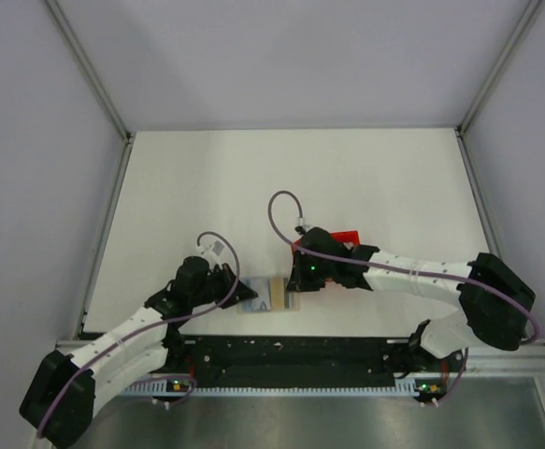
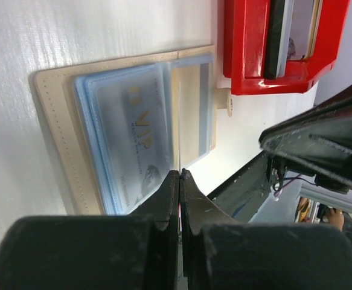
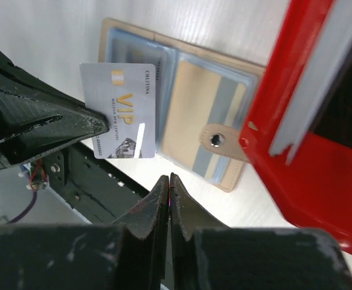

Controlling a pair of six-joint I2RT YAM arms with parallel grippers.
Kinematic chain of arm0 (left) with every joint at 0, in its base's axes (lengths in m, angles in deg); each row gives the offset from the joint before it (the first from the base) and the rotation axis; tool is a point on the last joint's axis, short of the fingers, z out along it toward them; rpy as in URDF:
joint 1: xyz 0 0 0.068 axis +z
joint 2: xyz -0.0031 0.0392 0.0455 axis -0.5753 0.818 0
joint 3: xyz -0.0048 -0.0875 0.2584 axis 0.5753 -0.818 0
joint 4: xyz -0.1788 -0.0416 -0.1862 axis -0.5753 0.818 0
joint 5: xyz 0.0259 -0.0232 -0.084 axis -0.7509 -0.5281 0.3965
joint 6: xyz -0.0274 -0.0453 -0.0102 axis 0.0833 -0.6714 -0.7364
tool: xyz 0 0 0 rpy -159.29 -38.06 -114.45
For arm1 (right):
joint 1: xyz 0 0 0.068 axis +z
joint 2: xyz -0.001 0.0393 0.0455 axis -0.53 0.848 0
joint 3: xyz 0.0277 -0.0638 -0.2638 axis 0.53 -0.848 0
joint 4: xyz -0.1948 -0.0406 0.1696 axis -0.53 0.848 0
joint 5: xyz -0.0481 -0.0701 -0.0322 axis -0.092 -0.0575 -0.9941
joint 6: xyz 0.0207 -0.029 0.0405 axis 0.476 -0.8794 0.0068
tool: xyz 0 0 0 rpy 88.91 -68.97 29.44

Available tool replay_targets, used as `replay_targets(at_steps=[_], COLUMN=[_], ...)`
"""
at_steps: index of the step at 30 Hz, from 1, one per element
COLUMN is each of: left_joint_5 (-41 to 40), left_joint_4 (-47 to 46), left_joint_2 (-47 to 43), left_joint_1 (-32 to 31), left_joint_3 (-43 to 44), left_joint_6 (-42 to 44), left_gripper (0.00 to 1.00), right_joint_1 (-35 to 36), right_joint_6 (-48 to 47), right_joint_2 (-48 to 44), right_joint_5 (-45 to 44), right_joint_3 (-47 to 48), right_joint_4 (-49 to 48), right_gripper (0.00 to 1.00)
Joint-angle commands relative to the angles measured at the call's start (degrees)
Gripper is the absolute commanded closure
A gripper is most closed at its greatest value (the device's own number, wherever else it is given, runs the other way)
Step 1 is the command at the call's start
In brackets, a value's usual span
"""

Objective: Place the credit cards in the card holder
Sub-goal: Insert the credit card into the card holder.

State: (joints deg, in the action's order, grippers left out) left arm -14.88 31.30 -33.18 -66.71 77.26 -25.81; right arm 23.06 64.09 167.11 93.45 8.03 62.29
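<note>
The card holder [image 1: 274,296] lies open on the table, beige with clear bluish sleeves [image 2: 49,121] [image 3: 194,115]. My left gripper [image 2: 180,174] is shut on a silver-white credit card marked VIP [image 3: 120,112]; that card shows edge-on as a thin line [image 2: 180,121] in the left wrist view. It hangs over the holder's left page, by the fold. A VIP card [image 2: 133,127] shows behind the clear sleeve. My right gripper [image 3: 169,177] is shut with nothing in it, just in front of the holder's snap tab [image 3: 215,140]. In the top view the left gripper [image 1: 244,297] and right gripper [image 1: 297,281] flank the holder.
A red plastic tray [image 1: 339,238] [image 2: 248,60] [image 3: 296,169] stands right behind the holder and holds more cards on edge [image 2: 279,36] [image 3: 320,78]. The black base rail [image 1: 291,351] runs along the table's near edge, close to both grippers.
</note>
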Motion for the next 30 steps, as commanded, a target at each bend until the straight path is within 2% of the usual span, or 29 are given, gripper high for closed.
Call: replay_targets(at_steps=[1,9,16,30], left_joint_5=[-1.13,-0.77,0.37,0.37], left_joint_4=[0.64,-1.90,-7.00,-9.03], left_joint_2=[0.93,3.65,5.59,12.62], left_joint_1=[0.13,0.13,0.13,0.39], left_joint_3=[2.91,3.18,3.27,2.74], left_joint_6=[3.40,5.52,7.54,8.07], left_gripper=[1.00,1.00,1.00,1.00], right_joint_1=[4.78,5.40,5.40,4.79], right_joint_6=[-2.52,-2.52,-3.48,-4.54], right_joint_2=[5.97,9.77,11.96,15.39], right_joint_5=[-5.89,-10.47,-9.86,-9.68], right_joint_3=[8.65,8.84,8.31,8.66], right_joint_4=[5.34,7.81,7.90,8.25], right_gripper=[1.00,1.00,1.00,1.00])
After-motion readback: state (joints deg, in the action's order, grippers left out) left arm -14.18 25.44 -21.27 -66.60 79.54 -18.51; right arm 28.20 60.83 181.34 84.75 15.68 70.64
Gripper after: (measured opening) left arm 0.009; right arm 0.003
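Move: The card holder lies open under the upright VIP card already held in the left hand, its middle seam about 4 cm to that hand's right and 4 cm below, about level fore and aft. From the shut right fingers, its snap tab is roughly 6 cm straight down and 1 cm to the right. The holder's middle is some 6 cm left of the right hand, 1 cm back and 7 cm down; the red box is about 8 cm ahead, 8 cm right and 5 cm lower. The VIP card, still pinched upright in the left hand, is lowered about 2 cm and carried 1 cm forward, its leading edge coming down at the seam by the inner edge of the right-hand sleeve. Meanwhile the shut right fingers sink some 6 cm, swinging a couple of centimetres left and back right while tipping about 15 degrees steeper, and come down close beside the snap tab at the holder's right end. ##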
